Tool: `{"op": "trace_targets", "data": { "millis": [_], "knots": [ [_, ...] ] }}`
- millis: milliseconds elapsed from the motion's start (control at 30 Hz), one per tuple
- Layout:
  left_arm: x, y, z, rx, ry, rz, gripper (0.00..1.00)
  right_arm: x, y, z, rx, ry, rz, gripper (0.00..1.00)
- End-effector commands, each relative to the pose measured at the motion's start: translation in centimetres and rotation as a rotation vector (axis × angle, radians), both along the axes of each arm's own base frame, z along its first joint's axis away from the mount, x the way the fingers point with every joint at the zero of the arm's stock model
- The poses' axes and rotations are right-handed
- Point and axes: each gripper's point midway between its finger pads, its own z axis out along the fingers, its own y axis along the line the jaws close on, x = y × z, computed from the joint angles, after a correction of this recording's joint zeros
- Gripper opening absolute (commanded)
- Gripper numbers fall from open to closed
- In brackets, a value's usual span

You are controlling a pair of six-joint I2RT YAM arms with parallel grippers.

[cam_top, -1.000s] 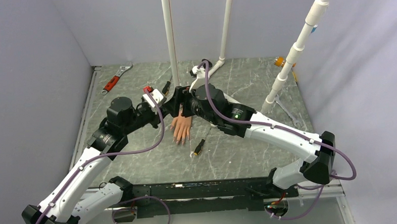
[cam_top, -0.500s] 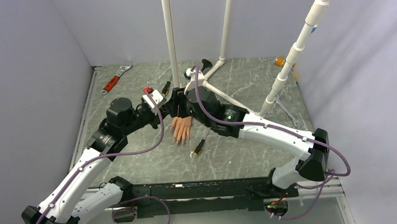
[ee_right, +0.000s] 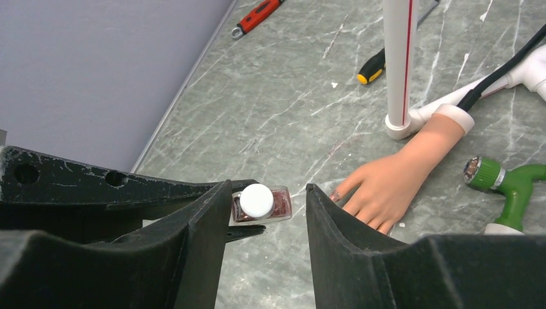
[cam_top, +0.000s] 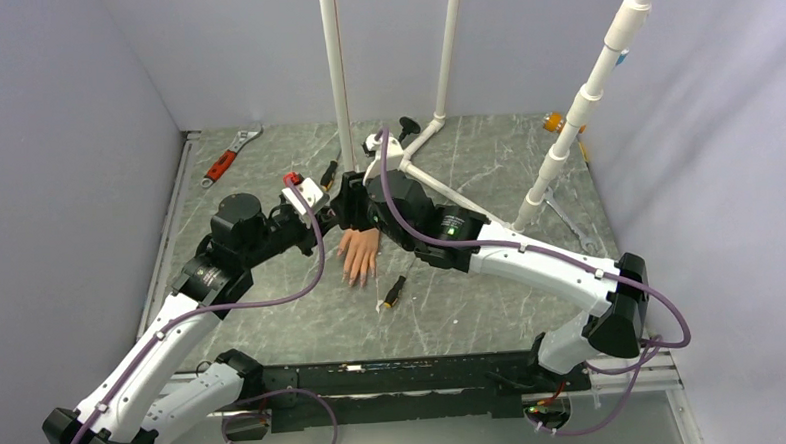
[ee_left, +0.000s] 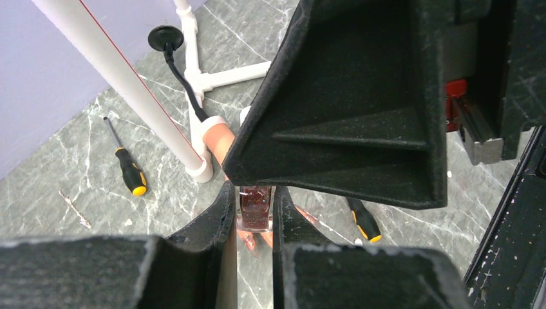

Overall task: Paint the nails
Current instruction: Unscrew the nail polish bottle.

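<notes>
A peach mannequin hand (cam_top: 358, 252) lies palm down mid-table, fingers toward the arms; its nails are too small to make out from above. In the right wrist view one nail (ee_right: 335, 195) at the hand's (ee_right: 386, 183) nearest fingertip looks reddish. My left gripper (ee_left: 254, 199) is shut on a small bottle of dark red polish (ee_left: 255, 207), held well above the hand's fingers. The bottle's white cap (ee_right: 257, 200) sits between my right gripper's (ee_right: 267, 193) open jaws: the left finger is next to the cap, the right finger stands apart from it.
A white pipe stand (cam_top: 335, 74) rises just behind the hand's wrist cuff, with more pipes (cam_top: 584, 104) at back right. A yellow-tipped screwdriver (cam_top: 394, 292) lies right of the fingers, another (ee_right: 372, 67) by the pipe. There is a red wrench (cam_top: 224, 161) back left and a green tool (ee_right: 508, 187).
My right arm has moved only a little, keeping its gripper over the bottle in the left gripper. The left arm and the mannequin hand have not moved.
</notes>
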Motion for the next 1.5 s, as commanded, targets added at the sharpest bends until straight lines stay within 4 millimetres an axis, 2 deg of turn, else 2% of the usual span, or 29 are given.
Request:
{"op": "trace_targets", "data": {
  "millis": [0,233,433,500,700,733,1000,1300,1467],
  "knots": [
    [-0.3,-0.4,1.8,-0.041,-0.051,-0.025,0.0,0.5,0.0,2.9,0.042,-0.058,-0.022,0.49],
    [-0.4,-0.5,1.8,-0.04,-0.054,-0.034,0.0,0.8,0.3,2.9,0.044,-0.067,-0.024,0.48],
    [-0.4,-0.6,1.7,-0.039,-0.05,-0.038,0.0,0.8,0.6,2.8,0.047,-0.07,-0.02,0.4],
    [-0.4,-0.6,1.7,-0.039,-0.049,-0.04,0.0,0.8,0.5,2.8,0.047,-0.07,-0.019,0.34],
    [-0.5,-0.6,1.8,-0.043,-0.053,-0.039,0.0,0.5,0.5,2.5,0.04,-0.062,-0.003,0.03],
    [-0.5,-0.6,1.8,-0.043,-0.054,-0.04,0.0,0.4,0.5,2.3,0.035,-0.059,0.0,0.0],
    [-1.2,-0.9,2.2,-0.058,-0.066,-0.079,0.0,-0.6,0.2,1.6,0.031,-0.048,0.047,0.0],
    [-3.6,-2.0,2.7,-0.07,-0.098,-0.226,0.0,-2.2,-0.6,0.2,-0.032,-0.063,0.146,0.0],
    [-5.1,-2.9,2.7,-0.073,-0.09,-0.332,0.0,-3.8,-1.0,-0.8,-0.055,-0.074,0.235,0.0]
  ]
}}
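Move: The white cap of the nail polish bottle is between the right hand's open fingers, about 1 cm left and 1 cm below, level fore-and-aft. Under this hand lie the model hand, some 9 cm ahead, 4 cm right and 27 cm lower, and a yellow-black screwdriver about 5 cm back, 10 cm right, on the table. From the left hand, which already holds the bottle's body, the cap is about 3 cm up, 1 cm ahead and 1 cm right. Easing forward and down by only about half a centimetre, the right hand closes its half-open fingers and pinches the white cap, while the left keeps its grip on the bottle. Then both draw back together some 3 cm, drifting slightly right, the right hand turning counter-clockwise and the left clockwise, each just under 10 degrees, in the unscrewing sense. ##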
